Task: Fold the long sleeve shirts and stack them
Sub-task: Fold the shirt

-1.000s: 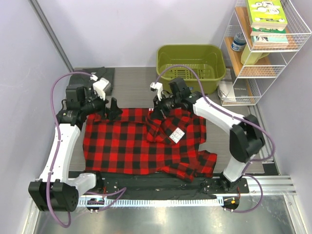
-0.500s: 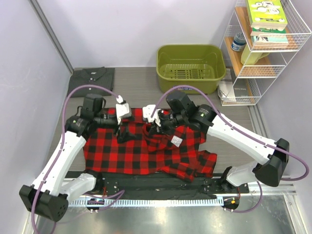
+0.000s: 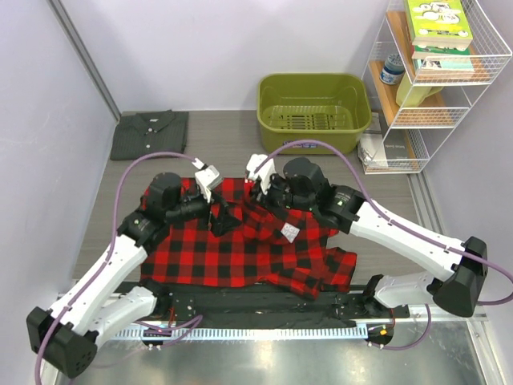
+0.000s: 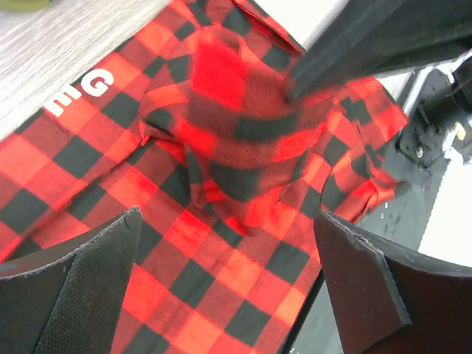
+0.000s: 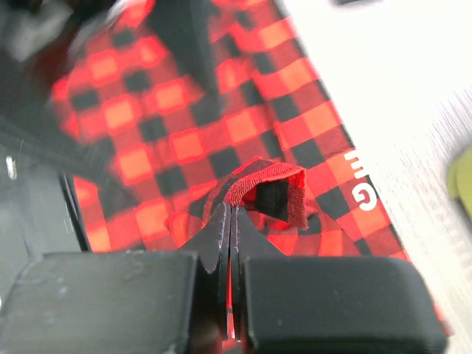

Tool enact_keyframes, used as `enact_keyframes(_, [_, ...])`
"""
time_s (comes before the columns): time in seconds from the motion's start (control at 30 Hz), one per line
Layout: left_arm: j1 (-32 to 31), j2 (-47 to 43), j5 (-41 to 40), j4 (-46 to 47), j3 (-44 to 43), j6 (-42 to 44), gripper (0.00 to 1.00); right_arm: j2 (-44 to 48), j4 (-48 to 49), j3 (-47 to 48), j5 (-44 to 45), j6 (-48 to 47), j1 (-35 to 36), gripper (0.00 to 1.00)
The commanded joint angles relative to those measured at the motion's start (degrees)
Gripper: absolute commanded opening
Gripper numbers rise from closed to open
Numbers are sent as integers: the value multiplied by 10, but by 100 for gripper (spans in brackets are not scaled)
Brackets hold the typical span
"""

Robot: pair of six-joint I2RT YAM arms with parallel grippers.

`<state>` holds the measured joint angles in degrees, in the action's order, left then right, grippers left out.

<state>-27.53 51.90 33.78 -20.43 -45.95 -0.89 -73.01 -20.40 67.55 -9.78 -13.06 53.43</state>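
The red-and-black plaid shirt [image 3: 200, 253] lies spread on the table, with its white label [image 3: 290, 233] showing. My right gripper [image 3: 260, 195] is shut on a raised fold of that shirt [image 5: 269, 179], and the cloth hangs from its tips [image 5: 231, 214]. My left gripper [image 3: 223, 220] hovers just left of it. Its jaws [image 4: 228, 287] stand wide open over the plaid [image 4: 221, 192] with nothing between them. In the left wrist view the right gripper's fingers [image 4: 346, 51] pinch the bunched cloth. The dark grey shirt [image 3: 150, 133] lies folded at the back left.
An olive green basket [image 3: 313, 104] stands at the back, right of centre. A white wire shelf [image 3: 439, 84] with books is at the back right, and papers [image 3: 373, 149] lie at its foot. A black mat [image 3: 264, 298] runs along the near edge.
The left arm swung from the shirt's back left corner to the centre, beside the right gripper. The right arm lifted the pinched fold higher.
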Motion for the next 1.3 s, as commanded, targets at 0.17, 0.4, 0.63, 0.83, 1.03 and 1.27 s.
enact_keyframes(0.17, [-125,-14,-304,96,12,-69,100,-16,142,6,249,371,2,1])
enact_keyframes(0.4, [-189,26,-389,224,24,-8,100,-37,123,33,308,492,2,1])
enact_keyframes(0.63, [-190,65,-366,314,38,-16,100,-47,121,58,311,507,-1,1])
enact_keyframes(0.83, [-174,78,-403,339,24,4,67,-33,121,46,284,499,-2,1])
enact_keyframes(1.03, [-168,79,-348,312,14,6,0,-23,157,32,251,434,-2,16])
enact_keyframes(1.27, [-133,25,-168,255,35,31,0,36,159,67,158,152,-31,91])
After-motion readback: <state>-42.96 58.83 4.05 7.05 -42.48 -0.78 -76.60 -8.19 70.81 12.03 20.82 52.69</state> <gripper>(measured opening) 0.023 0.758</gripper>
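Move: The left hand is empty and open. The raised sleeve end it goes for hangs in the right hand's shut fingertips, roughly 7 cm to the left hand's right, 4 cm ahead and about level. The left hand is thus some 7 cm left of the right hand and 4 cm back. On the shirt below, the white patch lies about 15 cm right of the left hand and 6 cm back, 15 cm down. The green basket's middle is about 22 cm ahead of the right hand and 15 cm to its right, some 15 cm lower. The left fingers close on the sleeve end beside the right fingertips, and only then do the right fingers open to let go of it. Before that the right hand carries the sleeve end about 7 cm forward and a few centimetres up, turning clockwise some 40 degrees, while the left comes forward and right to meet it, rising slightly with its fingertips tilting up. ##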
